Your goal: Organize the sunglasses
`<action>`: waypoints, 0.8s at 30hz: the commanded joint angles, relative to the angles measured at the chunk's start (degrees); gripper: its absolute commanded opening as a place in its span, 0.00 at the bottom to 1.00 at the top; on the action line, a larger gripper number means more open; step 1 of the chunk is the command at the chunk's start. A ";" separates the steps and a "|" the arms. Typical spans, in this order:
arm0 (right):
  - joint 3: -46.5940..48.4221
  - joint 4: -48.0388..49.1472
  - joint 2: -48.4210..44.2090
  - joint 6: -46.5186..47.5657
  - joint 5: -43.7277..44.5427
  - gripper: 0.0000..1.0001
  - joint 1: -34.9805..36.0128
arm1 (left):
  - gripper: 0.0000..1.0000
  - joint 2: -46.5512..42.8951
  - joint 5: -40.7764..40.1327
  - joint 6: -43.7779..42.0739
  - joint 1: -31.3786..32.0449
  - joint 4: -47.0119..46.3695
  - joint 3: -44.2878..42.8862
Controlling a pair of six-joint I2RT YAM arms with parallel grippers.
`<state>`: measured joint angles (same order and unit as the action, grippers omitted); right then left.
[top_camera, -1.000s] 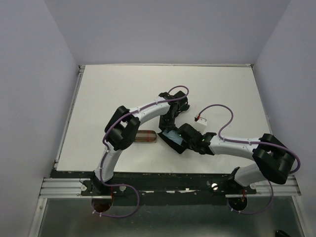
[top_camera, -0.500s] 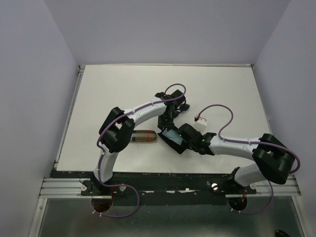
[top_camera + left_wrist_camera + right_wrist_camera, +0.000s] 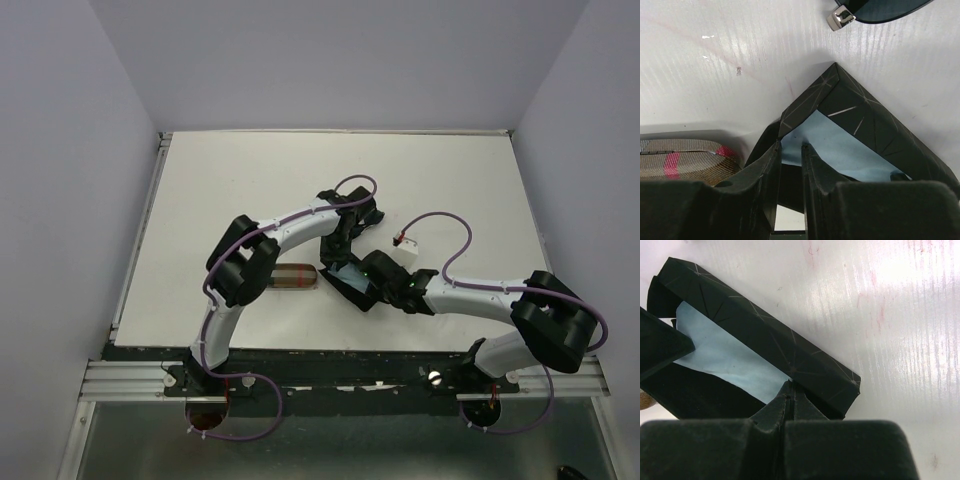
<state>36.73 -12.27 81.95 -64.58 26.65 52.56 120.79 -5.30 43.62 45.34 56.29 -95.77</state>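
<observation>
One pair of sunglasses shows only as a dark lens with a silver hinge at the top of the left wrist view, lying on the table beyond the case. The black case lies open mid-table with a light blue cloth inside. My left gripper hovers at the case's far left end. Its fingers stand a narrow gap apart with nothing between the tips. My right gripper is shut, its tips resting on the cloth beside the case's lid.
The plaid case lies closed just left of the black case, under the left arm's elbow, and shows low on the left in the left wrist view. A white cable connector hangs above the right arm. Walls border the white table.
The left arm's elbow swung a little left and came partly back, with its gripper staying at the black case. The right arm and both cases have not moved.
</observation>
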 commanded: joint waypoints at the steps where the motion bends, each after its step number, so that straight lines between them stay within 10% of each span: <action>1: -1.05 1.29 -0.48 -0.20 -0.02 0.01 0.27 | 0.31 1.81 0.64 1.03 -0.25 0.75 -1.18; 24: -2.28 3.40 -1.18 0.33 -0.55 0.01 0.35 | 0.00 2.09 5.21 0.07 0.27 -4.87 -0.13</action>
<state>35.73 -9.91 81.95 -64.45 25.63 52.56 122.93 -2.76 44.05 45.34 56.31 -96.73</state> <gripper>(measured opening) 0.011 0.017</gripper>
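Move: The light blue cloth's middle, inside the folded black case, lies about 3 cm right of the left hand, 2 cm back and 2 cm down, its left end almost beneath the fingertips. The black case's middle is some 4 cm right and 4 cm back, the plaid case about 10 cm left and 3 cm back, and the sunglasses roughly 6 cm right and 8 cm ahead. For the right hand, the cloth's middle is around 5 cm left and 4 cm ahead. Left fingers sink about 1 cm and shut on the cloth's left end while the right keeps its closed fingertips in place. ##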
